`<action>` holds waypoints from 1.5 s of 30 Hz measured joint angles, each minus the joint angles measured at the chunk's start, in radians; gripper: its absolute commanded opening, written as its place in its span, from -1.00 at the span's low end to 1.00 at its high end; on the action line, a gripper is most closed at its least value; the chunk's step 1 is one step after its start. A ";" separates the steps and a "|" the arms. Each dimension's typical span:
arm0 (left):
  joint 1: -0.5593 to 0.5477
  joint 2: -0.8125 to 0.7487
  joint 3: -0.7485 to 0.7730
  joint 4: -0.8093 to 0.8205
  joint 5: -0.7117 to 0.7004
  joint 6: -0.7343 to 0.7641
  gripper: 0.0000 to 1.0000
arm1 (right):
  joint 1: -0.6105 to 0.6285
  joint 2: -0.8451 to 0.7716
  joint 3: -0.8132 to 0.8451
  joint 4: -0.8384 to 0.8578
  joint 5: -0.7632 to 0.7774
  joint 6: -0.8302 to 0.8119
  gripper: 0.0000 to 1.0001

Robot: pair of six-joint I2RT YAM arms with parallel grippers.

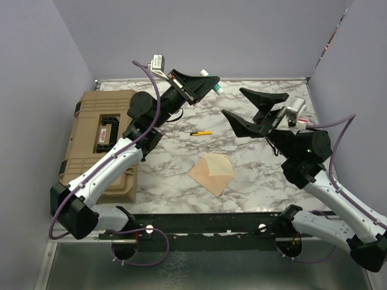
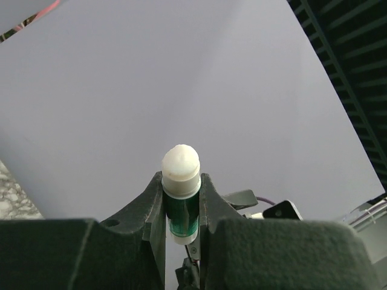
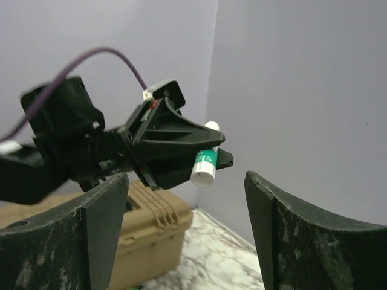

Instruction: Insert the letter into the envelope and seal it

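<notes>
The tan envelope (image 1: pixel 211 173) lies flat on the marble table (image 1: pixel 260 175) near the front middle, its paler flap side up. I cannot make out the letter apart from it. My left gripper (image 1: pixel 208 84) (image 2: pixel 181 181) is raised near the back wall, shut on a green glue stick (image 1: pixel 213 84) (image 2: pixel 181 196) whose white glue tip is bare. In the right wrist view the glue stick (image 3: pixel 205 164) pokes out of the left gripper (image 3: pixel 208 148). My right gripper (image 1: pixel 233 101) (image 3: pixel 186 178) hangs open just right of it, holding nothing.
A tan hard case (image 1: pixel 100 142) (image 3: pixel 151 223) fills the table's left side under the left arm. A small yellow and black object (image 1: pixel 201 133) lies on the marble behind the envelope. Lavender walls close in the back and both sides.
</notes>
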 measured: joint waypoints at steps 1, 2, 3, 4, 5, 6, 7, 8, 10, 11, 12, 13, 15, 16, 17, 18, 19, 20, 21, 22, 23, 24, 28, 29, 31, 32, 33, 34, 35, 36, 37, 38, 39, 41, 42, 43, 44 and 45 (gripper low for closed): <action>0.000 -0.001 0.000 -0.019 -0.003 -0.008 -1.00 | 0.000 0.022 0.005 -0.001 -0.019 -0.066 0.55; 0.000 -0.001 0.000 -0.034 -0.005 -0.015 -1.00 | 0.000 0.041 0.005 -0.003 -0.032 -0.119 0.53; 0.000 -0.001 0.000 -0.051 -0.005 -0.022 -1.00 | 0.000 0.058 0.005 -0.008 -0.039 -0.161 0.52; 0.000 -0.001 0.000 -0.068 -0.005 -0.027 -1.00 | 0.000 0.071 0.005 -0.011 -0.044 -0.198 0.50; 0.000 -0.001 0.000 -0.081 -0.005 -0.032 -1.00 | 0.000 0.082 0.005 -0.012 -0.047 -0.231 0.46; 0.000 -0.001 0.000 -0.087 -0.005 -0.034 -1.00 | 0.000 0.089 0.005 -0.012 -0.051 -0.261 0.42; 0.000 -0.001 0.000 -0.093 -0.005 -0.038 -1.00 | 0.000 0.094 0.005 -0.012 -0.051 -0.286 0.37; 0.000 -0.001 0.000 -0.095 -0.005 -0.039 -1.00 | 0.000 0.096 0.005 -0.011 -0.053 -0.306 0.29; 0.000 -0.001 0.000 -0.101 -0.005 -0.045 -1.00 | 0.000 0.101 0.011 -0.009 -0.057 -0.339 0.16; 0.000 -0.001 0.001 -0.109 -0.005 -0.045 -1.00 | 0.000 0.107 0.020 -0.008 -0.058 -0.351 0.10; 0.000 -0.001 0.004 -0.119 -0.005 -0.045 -1.00 | 0.000 0.113 0.030 -0.007 -0.058 -0.362 0.04; 0.000 -0.001 0.013 -0.142 -0.005 -0.044 -1.00 | 0.000 0.120 0.039 -0.006 -0.060 -0.369 -0.04; 0.000 -0.001 0.029 -0.169 -0.005 -0.040 -1.00 | 0.000 0.134 0.054 -0.005 -0.062 -0.384 -0.15; 0.000 -0.001 0.038 -0.177 -0.005 -0.038 -1.00 | 0.000 0.141 0.060 -0.003 -0.063 -0.389 -0.20; 0.000 -0.001 0.047 -0.185 -0.005 -0.036 -1.00 | 0.000 0.148 0.065 -0.003 -0.065 -0.393 -0.20; 0.000 -0.001 0.050 -0.187 -0.005 -0.034 -1.00 | 0.000 0.155 0.069 -0.003 -0.065 -0.396 -0.16; 0.000 -0.002 0.052 -0.189 -0.005 -0.032 -1.00 | 0.000 0.163 0.072 -0.004 -0.066 -0.398 -0.13; 0.000 -0.003 0.052 -0.193 -0.005 -0.032 -1.00 | 0.000 0.168 0.073 -0.005 -0.067 -0.399 -0.11; 0.000 -0.003 0.052 -0.197 -0.005 -0.030 -1.00 | 0.000 0.172 0.073 -0.008 -0.067 -0.400 -0.10; 0.000 -0.003 0.052 -0.200 -0.005 -0.030 -1.00 | 0.000 0.176 0.073 -0.010 -0.068 -0.400 -0.10; 0.000 -0.003 0.052 -0.203 -0.005 -0.029 -1.00 | 0.000 0.178 0.073 -0.011 -0.068 -0.400 -0.11; 0.000 -0.003 0.052 -0.204 -0.004 -0.029 -1.00 | 0.000 0.178 0.073 -0.011 -0.068 -0.399 -0.14; 0.000 -0.003 0.052 -0.206 -0.004 -0.029 -1.00 | 0.000 0.178 0.073 -0.008 -0.067 -0.398 -0.35; 0.000 -0.003 0.052 -0.207 -0.003 -0.029 -1.00 | 0.000 0.179 0.073 -0.008 -0.067 -0.398 -0.38; 0.000 -0.003 0.052 -0.207 -0.003 -0.029 -1.00 | 0.000 0.180 0.073 -0.008 -0.066 -0.395 -0.38; 0.000 -0.003 0.052 -0.207 -0.003 -0.029 -1.00 | 0.000 0.182 0.073 -0.008 -0.066 -0.394 -0.37; 0.000 -0.003 0.052 -0.207 -0.003 -0.029 -1.00 | 0.000 0.185 0.073 -0.008 -0.066 -0.393 -0.34; 0.000 -0.003 0.052 -0.207 -0.003 -0.029 -1.00 | 0.000 0.187 0.073 -0.008 -0.066 -0.392 -0.31; 0.000 -0.003 0.052 -0.207 -0.003 -0.029 -1.00 | 0.000 0.191 0.073 -0.009 -0.066 -0.391 -0.28; 0.000 -0.003 0.052 -0.207 -0.003 -0.029 -1.00 | 0.000 0.194 0.073 -0.009 -0.066 -0.391 -0.27; 0.000 -0.003 0.052 -0.207 -0.003 -0.029 -1.00 | 0.000 0.196 0.073 -0.009 -0.066 -0.388 -0.28; 0.000 -0.003 0.052 -0.207 -0.003 -0.029 -1.00 | 0.000 0.199 0.073 -0.009 -0.066 -0.388 -0.39; 0.000 -0.003 0.052 -0.207 -0.003 -0.029 -1.00 | 0.000 0.201 0.073 -0.009 -0.066 -0.386 -0.57; 0.000 -0.003 0.052 -0.206 -0.003 -0.029 -1.00 | 0.000 0.204 0.073 -0.008 -0.062 -0.382 -0.95; 0.000 -0.003 0.052 -0.206 -0.003 -0.029 -1.00 | 0.000 0.205 0.073 -0.008 -0.060 -0.380 -0.99; 0.001 -0.003 0.052 -0.206 -0.003 -0.029 -1.00 | 0.000 0.205 0.073 -0.008 -0.058 -0.375 -0.99; 0.001 -0.003 0.052 -0.207 -0.003 -0.030 -1.00 | 0.000 0.205 0.073 -0.008 -0.056 -0.368 -0.99; 0.001 -0.003 0.052 -0.207 -0.003 -0.029 -1.00 | 0.000 0.205 0.073 -0.008 -0.056 -0.359 -0.99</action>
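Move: The glue stick's middle lies some 6 cm ahead of the open right hand, about 6 cm to its left and roughly 1 cm above it, with the stick's near white end pointing back at that hand. The left hand already has the stick between its fingertips, so the stick is right at that hand's point. Far below, about 45 cm under the right hand, the envelope lies level with it and 5 cm to the left; the yellow cutter lies around 18 cm ahead and 8 cm left. Forward and to the left, sinking some 3 cm as it goes, the right hand closes in along the glue stick, about 7 cm in all, while its wrist turns roughly 20 degrees and its wide-open fingers narrow in stages, finally pinching the near white end. The left hand keeps its grip, sinks about 2 cm early on, tips its fingers down slightly, then holds the stick still. ##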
